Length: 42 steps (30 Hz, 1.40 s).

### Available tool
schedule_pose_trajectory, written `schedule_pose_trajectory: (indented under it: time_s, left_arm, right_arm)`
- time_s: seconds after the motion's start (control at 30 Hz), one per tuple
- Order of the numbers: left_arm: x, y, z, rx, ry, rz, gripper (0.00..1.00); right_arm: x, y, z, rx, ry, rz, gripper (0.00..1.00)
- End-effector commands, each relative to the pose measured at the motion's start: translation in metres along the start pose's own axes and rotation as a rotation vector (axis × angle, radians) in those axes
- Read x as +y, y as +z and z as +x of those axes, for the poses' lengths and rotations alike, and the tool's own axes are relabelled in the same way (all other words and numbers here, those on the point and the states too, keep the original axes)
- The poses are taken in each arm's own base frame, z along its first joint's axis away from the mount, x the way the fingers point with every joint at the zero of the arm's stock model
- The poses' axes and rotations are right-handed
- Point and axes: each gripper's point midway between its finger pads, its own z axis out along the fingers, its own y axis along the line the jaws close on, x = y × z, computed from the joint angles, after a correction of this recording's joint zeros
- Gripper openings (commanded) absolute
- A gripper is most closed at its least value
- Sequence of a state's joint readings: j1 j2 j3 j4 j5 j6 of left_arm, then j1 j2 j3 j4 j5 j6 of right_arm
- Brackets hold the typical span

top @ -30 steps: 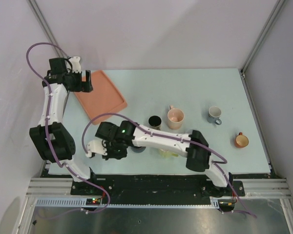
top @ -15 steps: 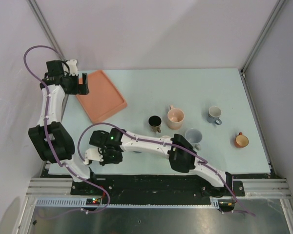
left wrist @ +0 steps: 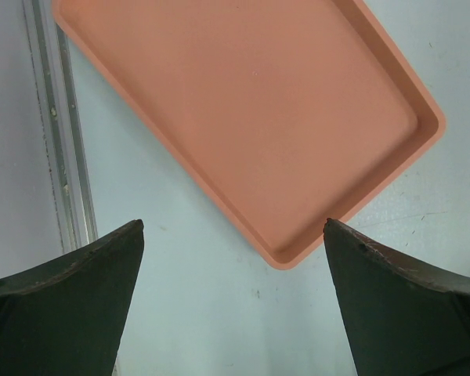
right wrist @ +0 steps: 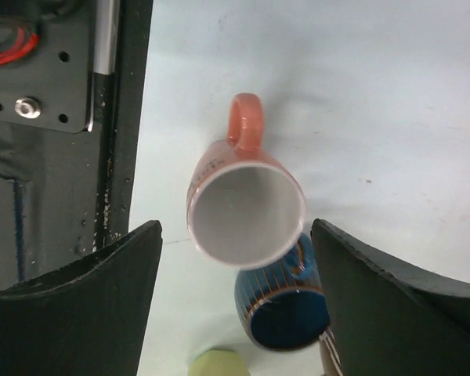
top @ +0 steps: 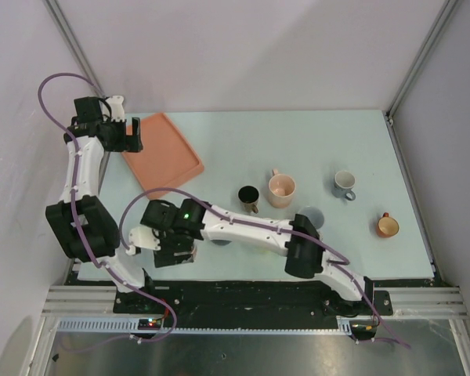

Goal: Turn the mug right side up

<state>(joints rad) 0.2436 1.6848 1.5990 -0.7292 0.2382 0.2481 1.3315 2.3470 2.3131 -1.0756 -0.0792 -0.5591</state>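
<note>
In the right wrist view a salmon mug [right wrist: 247,207] with a white inside shows its mouth to the camera, its handle pointing to the far side. It sits between the fingers of my right gripper [right wrist: 235,235], which stand open and apart from its wall on both sides. The mug looks slightly blurred. From above, my right gripper [top: 167,244] hangs over the near left of the table and hides this mug. My left gripper [top: 133,133] is open at the far left, over the table beside the orange tray [left wrist: 251,110], with nothing between its fingers [left wrist: 86,274].
A blue striped mug [right wrist: 286,309] lies just behind the salmon one, with a yellow-green thing [right wrist: 219,364] below it. Black [top: 248,196], peach [top: 282,188], grey [top: 344,184] and orange [top: 387,225] mugs stand mid-table and right. The black base plate [right wrist: 55,117] borders the table's near edge.
My right gripper has gone from shut to open, letting go of the salmon mug, and the right arm has shifted slightly left. The left arm barely moved.
</note>
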Motion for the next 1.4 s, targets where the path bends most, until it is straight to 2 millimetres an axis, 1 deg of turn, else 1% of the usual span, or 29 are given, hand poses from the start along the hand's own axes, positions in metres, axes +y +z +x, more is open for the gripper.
schedule_pose_trajectory:
  time_s: [0.0,0.03,0.1,0.17,0.23,0.27,0.3,0.33,0.4,0.47,0.5,0.53,0.57,0.6,0.63,0.67,0.7,0.73,0.77,0.8,0.83,0.87,0.9,0.93,1.0,1.03,1.17,1.27,1.37]
  left_arm:
    - [0.001,-0.02,-0.016,-0.063,0.042,-0.017,1.0]
    - [-0.001,-0.021,-0.017,-0.068,0.04,-0.009,1.0]
    - [-0.006,-0.023,-0.018,-0.076,0.028,0.011,1.0]
    - [-0.013,-0.024,-0.019,-0.084,0.007,0.043,1.0]
    - [-0.024,-0.027,-0.021,-0.096,-0.002,0.08,1.0]
    - [-0.029,-0.027,-0.02,-0.097,-0.001,0.092,1.0]
    - [-0.036,-0.029,-0.02,-0.098,0.009,0.1,1.0]
    - [-0.042,-0.031,-0.02,-0.101,0.022,0.104,1.0]
    - [-0.054,-0.037,-0.019,-0.114,0.053,0.106,1.0]
    - [-0.068,-0.046,-0.019,-0.145,0.072,0.119,1.0]
    - [-0.075,-0.052,-0.017,-0.16,0.08,0.118,1.0]
    - [-0.079,-0.058,-0.019,-0.194,0.091,0.111,1.0]
    - [-0.084,-0.069,-0.017,-0.232,0.1,0.099,1.0]
    - [-0.086,-0.076,-0.019,-0.283,0.111,0.089,1.0]
    - [-0.091,-0.088,-0.016,-0.331,0.123,0.086,1.0]
    - [-0.092,-0.102,-0.015,-0.371,0.125,0.076,1.0]
    - [-0.093,-0.106,-0.005,-0.376,0.119,0.068,1.0]
    - [-0.093,-0.119,0.001,-0.406,0.141,0.051,1.0]
    - [-0.093,-0.12,0.017,-0.401,0.17,0.04,1.0]
    - [-0.093,-0.134,0.026,-0.439,0.211,0.018,1.0]
    - [-0.094,-0.136,0.044,-0.448,0.237,0.006,1.0]
    - [-0.095,-0.147,0.053,-0.498,0.265,-0.013,1.0]
    - [-0.097,-0.148,0.069,-0.524,0.278,-0.02,1.0]
    - [-0.1,-0.154,0.077,-0.577,0.282,-0.026,1.0]
    - [-0.102,-0.155,0.095,-0.642,0.246,-0.035,1.0]
    - [-0.101,-0.151,0.102,-0.654,0.215,-0.042,1.0]
    - [-0.081,-0.135,0.115,-0.663,0.069,-0.14,1.0]
    - [-0.068,-0.125,0.119,-0.671,-0.008,-0.204,1.0]
    - [-0.065,-0.12,0.117,-0.687,-0.058,-0.209,1.0]
  right_arm:
    - [-0.012,-0.104,-0.048,-0.23,-0.017,0.111,0.82]
    - [-0.012,-0.112,-0.042,-0.224,-0.001,0.114,0.82]
    - [-0.022,-0.149,-0.035,-0.287,0.065,0.165,0.82]
    - [-0.045,-0.183,-0.018,-0.357,0.205,0.245,0.82]
    - [-0.078,-0.214,0.018,-0.423,0.407,0.346,0.81]
    - [-0.101,-0.228,0.048,-0.448,0.539,0.409,0.81]
    - [-0.112,-0.243,0.076,-0.48,0.649,0.467,0.81]
    - [-0.128,-0.262,0.111,-0.517,0.791,0.537,0.81]
    - [-0.139,-0.295,0.176,-0.603,1.008,0.668,0.81]
    - [-0.135,-0.326,0.241,-0.681,1.177,0.829,0.82]
    - [-0.126,-0.338,0.268,-0.709,1.238,0.907,0.83]
    - [-0.117,-0.342,0.307,-0.693,1.324,1.007,0.84]
    - [-0.105,-0.355,0.332,-0.698,1.369,1.102,0.84]
    - [-0.093,-0.357,0.363,-0.661,1.432,1.202,0.84]
    - [-0.08,-0.365,0.38,-0.651,1.459,1.282,0.85]
    - [-0.067,-0.364,0.4,-0.613,1.486,1.351,0.85]
    - [-0.056,-0.365,0.41,-0.595,1.491,1.406,0.85]
    - [-0.046,-0.362,0.42,-0.575,1.503,1.448,0.85]
    - [-0.039,-0.36,0.427,-0.573,1.521,1.48,0.85]
    - [-0.031,-0.355,0.434,-0.562,1.539,1.508,0.85]
    - [-0.026,-0.35,0.44,-0.561,1.563,1.53,0.85]
    - [-0.018,-0.344,0.448,-0.547,1.593,1.559,0.85]
    - [-0.011,-0.338,0.454,-0.538,1.626,1.575,0.85]
    - [-0.003,-0.33,0.461,-0.519,1.654,1.591,0.85]
    - [0.008,-0.318,0.467,-0.518,1.691,1.606,0.84]
    - [0.012,-0.312,0.468,-0.527,1.697,1.603,0.84]
    - [0.024,-0.284,0.475,-0.511,1.7,1.573,0.83]
    - [0.028,-0.276,0.476,-0.527,1.688,1.566,0.82]
    - [0.028,-0.272,0.474,-0.56,1.663,1.559,0.82]
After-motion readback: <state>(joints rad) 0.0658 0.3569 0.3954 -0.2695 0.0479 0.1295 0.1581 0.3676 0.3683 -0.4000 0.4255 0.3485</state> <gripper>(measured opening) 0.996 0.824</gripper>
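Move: The pink mug, already upright and free of the open right fingers, sits about 8 cm below that hand, 3 cm to its left and 1 cm back. From the right hand the blue mug is 9 cm right and 5 cm ahead, the peach mug 32 right and 20 ahead, the grey mug 56 right and 22 ahead, the orange mug 67 right and 6 ahead. From the left hand the pink mug lies some 31 cm back, 20 right and 17 below. Lift the open right gripper away from the pink mug by nearly 20 cm while swinging it about 54 cm right, arcing forward over the blue and peach mugs, wrist wheeling clockwise; then draw back and sink to the clear spot between grey and orange mugs. Bring the open left gripper back past the tray's near corner, rising, then lowering, fingertips tilting up some 30 degrees. ##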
